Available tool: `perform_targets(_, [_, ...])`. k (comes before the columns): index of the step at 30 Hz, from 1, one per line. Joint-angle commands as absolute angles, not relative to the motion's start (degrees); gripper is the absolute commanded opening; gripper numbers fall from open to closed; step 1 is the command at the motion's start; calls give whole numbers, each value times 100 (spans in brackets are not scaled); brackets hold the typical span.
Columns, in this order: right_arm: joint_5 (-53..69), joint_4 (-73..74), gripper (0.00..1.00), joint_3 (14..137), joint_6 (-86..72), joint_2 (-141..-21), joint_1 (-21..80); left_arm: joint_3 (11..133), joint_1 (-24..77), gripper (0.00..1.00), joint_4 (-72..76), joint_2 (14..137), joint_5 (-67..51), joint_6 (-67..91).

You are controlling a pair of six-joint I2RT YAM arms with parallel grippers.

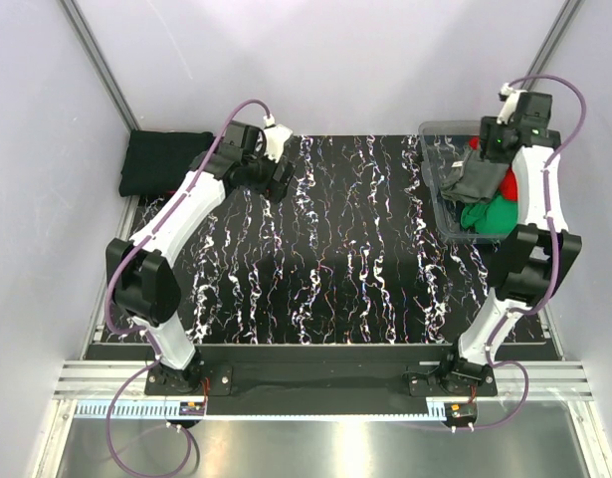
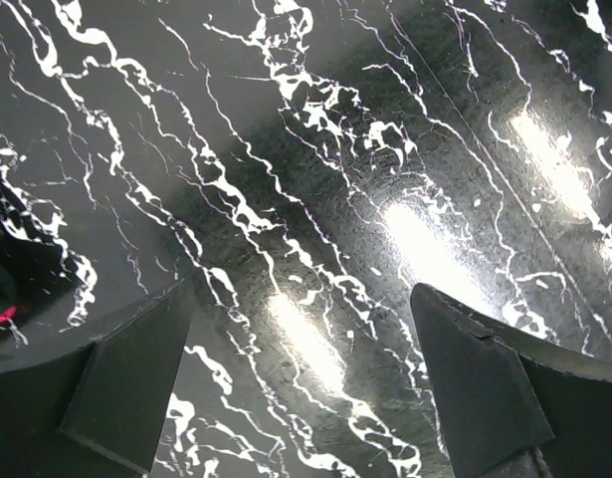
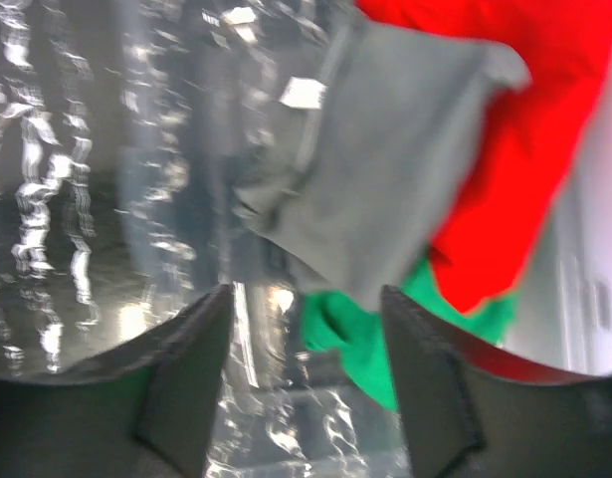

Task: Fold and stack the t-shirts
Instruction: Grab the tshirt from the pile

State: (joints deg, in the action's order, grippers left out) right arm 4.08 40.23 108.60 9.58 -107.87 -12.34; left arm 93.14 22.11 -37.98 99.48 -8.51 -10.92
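Several t-shirts lie crumpled in the bin at the back right: a dark grey t-shirt [image 1: 473, 181] [image 3: 385, 169] on top, a red one [image 1: 506, 189] [image 3: 529, 119] and a green one [image 1: 482, 215] [image 3: 455, 334] under it. A folded black t-shirt [image 1: 162, 159] lies at the back left corner, on the mat. My right gripper [image 1: 492, 147] [image 3: 306, 373] moves partly open just above the grey t-shirt, nothing between its fingers. My left gripper [image 1: 278, 179] [image 2: 306, 373] hangs open over the bare marbled mat, right of the black t-shirt, holding nothing.
The clear grey plastic bin [image 1: 435, 174] [image 3: 166, 199] stands on the right edge of the black marbled mat [image 1: 325, 259]. White walls and metal posts close in the back and sides. A dark cloth edge [image 2: 7, 289] shows at the left of the left wrist view.
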Motion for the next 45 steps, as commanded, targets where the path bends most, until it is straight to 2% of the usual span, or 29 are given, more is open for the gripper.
perform_targets(1, [563,4210,62,10810,1318,-10854,-1379,9273,2224,96,-3867,9633,-1142,-1477])
perform_targets(7, [791,4306,58,11319,1125,-11714,-1995,9167,2294,96,-3858,9712,-1275,-1459])
perform_targets(12, [651,4359,57,11435,1476,-12164,-2065,9228,2303,96,-3867,9835,-1283,-1433])
perform_targets(18, [668,4377,49,11505,1635,-12524,-2092,9255,2390,97,-3867,9958,-1099,-1547])
perform_targets(22, [782,4386,35,11584,1573,-12630,-2100,9220,2443,97,-3867,9975,-1046,-1564])
perform_targets(23, [843,4403,24,11584,1573,-12621,-2092,9211,2452,98,-3867,9967,-1046,-1573])
perform_targets(24, [861,4403,20,11575,1573,-12604,-2092,9202,2452,98,-3867,9975,-1046,-1582])
perform_targets(30, [1282,4579,0,11549,1556,-12060,-2083,9263,2505,98,-3867,10020,-1020,-1582])
perform_targets(33, [1783,4693,0,11628,1704,-11454,-1856,9404,2505,99,-3815,9924,-757,-1547])
perform_targets(37, [2126,4702,0,11453,2503,-10366,-1120,9501,2487,99,-3402,9800,918,-1467])
perform_targets(39, [2110,4702,0,11356,2891,-10074,-740,9580,2383,99,-3314,9809,1212,-1503])
perform_targets(45, [2197,4641,0,11232,3182,-9484,658,9484,1479,99,-3366,9607,748,-257])
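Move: The gray t-shirt lies in the clear bin about 5 cm to the right of the right hand, nearly level with it fore and aft, and some 16 cm below. The red shirt lies about 13 cm to the hand's right and level with it, the green one about 9 cm back and 7 cm right, both some 17 cm below. From the left hand, the gray shirt is roughly 43 cm to the right, 4 cm ahead and 12 cm lower. The right hand sinks about 14 cm into the bin while drifting some 8 cm right, tips its fingers further down and closes them from part-open, pinching the gray t-shirt. Then it rises fast by about 25 cm and sweeps as far to the left, out over the open table, turning counter-clockwise and keeping its pinch, while the empty left hand eases back a little, then swings forward and left, still open. ##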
